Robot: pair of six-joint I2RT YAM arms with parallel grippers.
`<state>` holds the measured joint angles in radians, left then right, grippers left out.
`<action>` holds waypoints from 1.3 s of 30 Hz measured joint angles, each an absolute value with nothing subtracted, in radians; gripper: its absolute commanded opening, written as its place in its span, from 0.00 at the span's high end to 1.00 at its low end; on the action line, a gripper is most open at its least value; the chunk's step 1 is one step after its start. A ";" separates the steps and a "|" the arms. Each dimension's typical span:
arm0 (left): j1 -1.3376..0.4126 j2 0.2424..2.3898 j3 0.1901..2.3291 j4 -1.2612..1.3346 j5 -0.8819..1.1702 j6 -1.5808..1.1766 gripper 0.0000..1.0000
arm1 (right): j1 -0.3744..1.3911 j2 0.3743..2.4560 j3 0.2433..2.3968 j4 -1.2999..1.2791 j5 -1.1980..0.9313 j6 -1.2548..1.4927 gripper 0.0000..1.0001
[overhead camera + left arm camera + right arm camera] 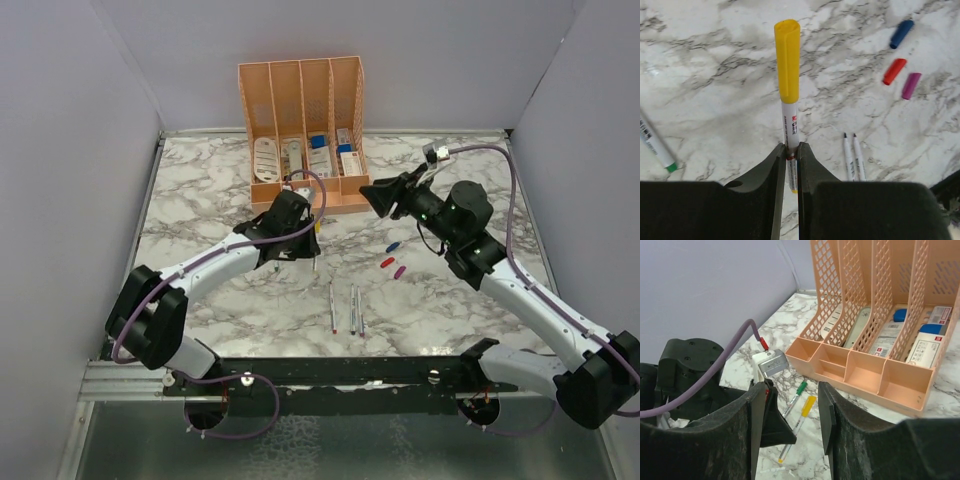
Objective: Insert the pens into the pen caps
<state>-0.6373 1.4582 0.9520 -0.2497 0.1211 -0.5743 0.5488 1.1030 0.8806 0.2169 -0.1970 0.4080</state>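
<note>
My left gripper (791,150) is shut on a grey-white pen (792,125) that wears the yellow cap (787,60) on its far end. A green-capped pen (656,147) lies on the marble to its left. Two bare pens (854,157) lie side by side to the right. The blue cap (901,33), red cap (894,71) and magenta cap (911,85) lie loose beyond them. My right gripper (792,415) is open and empty, hovering just past the yellow-capped pen (807,407). From above, the left gripper (300,243) and right gripper (368,192) sit close together.
The peach organizer (300,90) with white and blue boxed items stands at the back of the marble table (200,200). Its low front trays (865,375) are near my right fingers. Three bare pens (345,308) lie near the front centre.
</note>
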 measured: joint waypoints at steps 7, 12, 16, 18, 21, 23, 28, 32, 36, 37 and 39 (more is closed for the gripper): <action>-0.578 1.478 0.989 -0.359 0.028 -0.614 1.00 | 0.549 1.087 0.883 0.130 -0.145 0.397 0.54; -0.548 1.542 1.000 -0.385 -0.010 -0.639 1.00 | 0.549 1.086 0.876 0.112 -0.142 0.398 0.54; -0.542 1.617 1.010 -0.393 -0.025 -0.646 1.00 | 0.549 1.086 0.874 0.099 -0.142 0.400 0.54; -0.539 1.648 1.011 -0.395 -0.032 -0.645 1.00 | 0.549 1.083 0.870 0.094 -0.142 0.403 0.54; -0.534 1.692 1.027 -0.408 -0.044 -0.645 1.00 | 0.549 1.066 0.858 0.073 -0.142 0.406 0.54; -0.530 1.713 1.041 -0.416 -0.053 -0.642 1.00 | 0.549 1.058 0.854 0.065 -0.141 0.406 0.54; -0.512 1.730 1.065 -0.435 -0.081 -0.631 1.00 | 0.549 1.049 0.846 0.059 -0.137 0.408 0.54; -0.491 1.736 1.079 -0.444 -0.110 -0.614 1.00 | 0.549 1.049 0.839 0.055 -0.135 0.414 0.54; -0.476 1.763 1.102 -0.453 -0.126 -0.595 1.00 | 0.549 1.049 0.838 0.051 -0.135 0.414 0.56; -0.473 1.772 1.110 -0.456 -0.128 -0.590 1.00 | 0.549 1.049 0.838 0.051 -0.135 0.414 0.56; -0.470 1.791 1.126 -0.462 -0.133 -0.582 1.00 | 0.549 1.049 0.838 0.051 -0.135 0.414 0.57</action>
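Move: The left hand holds the yellow-capped pen, bound for the spot just right of the capped green pen, which lies about 9 cm ahead, 12 cm left and 10 cm below. The peach rack stands roughly 27 cm ahead, 2 cm left and 6 cm below; the nearest uncapped pen lies about 7 cm back, 4 cm right and 11 cm below. From the empty right hand the green pen is some 6 cm ahead, 27 cm left and 30 cm below. Keeping its pinch on the yellow-capped pen's rear body, the left hand carries it left and down, about 9 cm each, and some 5 cm forward: left first, then mostly down, then low over the table forward-left to the green pen's right side, while the wrist turns some 30 degrees so the fingers point steeply down. Meanwhile the empty right hand, its fingers staying part open, sinks about 4 cm and drifts slightly right. ##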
